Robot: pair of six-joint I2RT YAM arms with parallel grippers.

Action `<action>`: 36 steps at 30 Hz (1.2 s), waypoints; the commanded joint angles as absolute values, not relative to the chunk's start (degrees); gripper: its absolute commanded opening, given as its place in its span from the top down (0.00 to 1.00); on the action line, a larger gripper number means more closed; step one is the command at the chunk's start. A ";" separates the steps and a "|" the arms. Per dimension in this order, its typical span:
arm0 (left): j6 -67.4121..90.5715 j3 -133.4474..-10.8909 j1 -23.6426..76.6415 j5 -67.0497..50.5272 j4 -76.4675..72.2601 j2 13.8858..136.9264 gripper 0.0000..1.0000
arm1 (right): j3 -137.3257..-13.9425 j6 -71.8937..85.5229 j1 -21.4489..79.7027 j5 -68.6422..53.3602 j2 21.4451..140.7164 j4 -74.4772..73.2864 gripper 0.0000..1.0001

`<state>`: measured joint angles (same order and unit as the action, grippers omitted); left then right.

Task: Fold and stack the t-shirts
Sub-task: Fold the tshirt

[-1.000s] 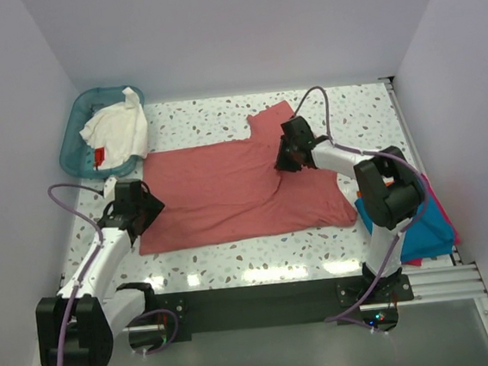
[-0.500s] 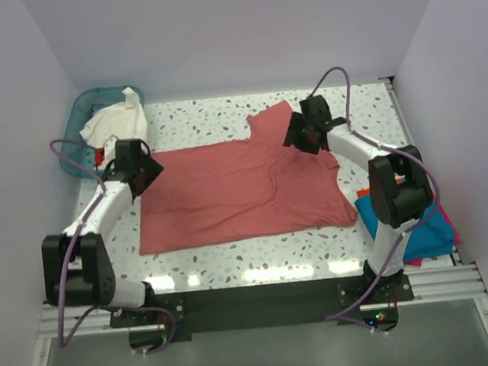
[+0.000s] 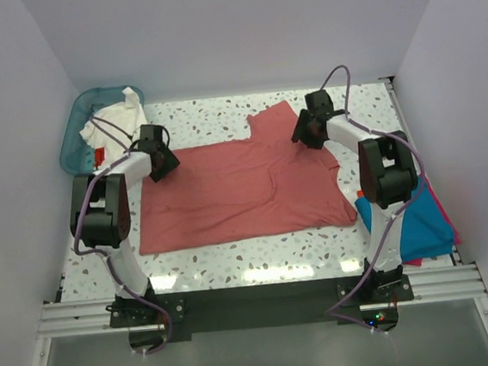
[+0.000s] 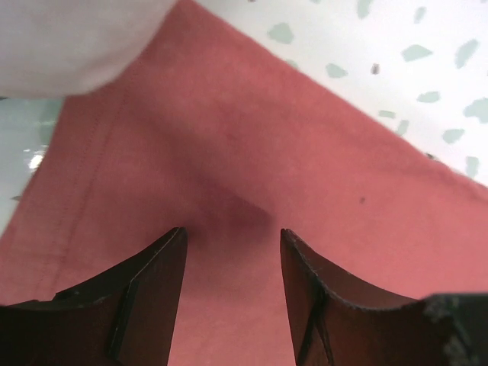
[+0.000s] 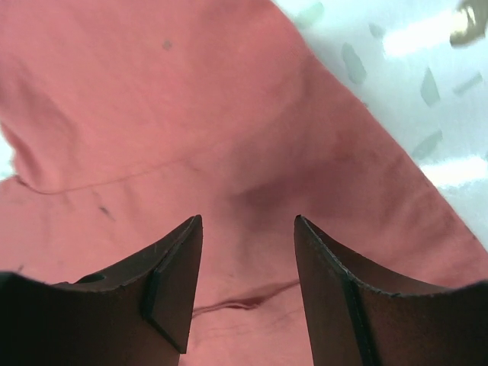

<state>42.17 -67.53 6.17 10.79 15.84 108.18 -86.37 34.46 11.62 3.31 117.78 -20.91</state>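
Note:
A salmon-red t-shirt (image 3: 236, 188) lies spread flat across the middle of the table, one sleeve pointing to the far side. My left gripper (image 3: 163, 163) hovers over its far left corner, jaws open with only cloth (image 4: 252, 160) below them. Over the far right part near the sleeve, my right gripper (image 3: 302, 134) is open too, above the red cloth (image 5: 191, 107). A white t-shirt (image 3: 117, 126) with a small red tag hangs over the basket. Folded teal-blue (image 3: 412, 223) and orange-red (image 3: 442, 216) t-shirts lie stacked at the right edge.
A teal plastic basket (image 3: 78, 121) stands at the far left corner of the speckled table (image 3: 233, 253). White walls close in the left, far and right sides. A metal rail (image 3: 435, 281) runs along the near edge.
My left gripper has swung from the shirt's near left edge up to its far left corner. The right gripper has let go of the cloth, opened, and moved farther away towards the sleeve.

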 commanded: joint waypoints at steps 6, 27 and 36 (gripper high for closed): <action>43.24 -65.04 9.05 9.67 12.04 108.02 0.43 | -76.22 35.24 7.65 4.22 114.61 -19.34 0.45; 39.82 -75.92 11.08 14.76 17.84 106.61 0.39 | -76.44 29.36 0.53 -6.51 105.73 -19.86 0.43; 32.52 -92.88 9.93 25.83 28.03 117.32 0.44 | -89.19 26.63 0.44 -3.70 110.74 -24.08 0.43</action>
<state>36.14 -89.03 10.17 20.10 21.91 113.54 -84.33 28.91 0.43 -4.19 108.49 -21.82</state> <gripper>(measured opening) 0.576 0.569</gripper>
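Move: The spread red t-shirt lies under both my hands. Its middle is about 19 cm right of my left hand and 5 cm back, and some 14 cm left of my right hand, 10 cm back and 3 below. From my left hand, the shirt's far-left corner is 8 cm ahead and 7 left, the basket 15 ahead and 16 left. The sleeve lies about 8 cm ahead of my right hand and 6 left. Fingers kept part-open, I draw the shirt to the right with both hands: my left slides low along it about 6 cm right, while my right sinks some 2.5 cm onto it and sweeps about 9 cm right and 6 back, turning slightly clockwise. Then both come up about 8 cm while reaching forward, the left over the far edge. ##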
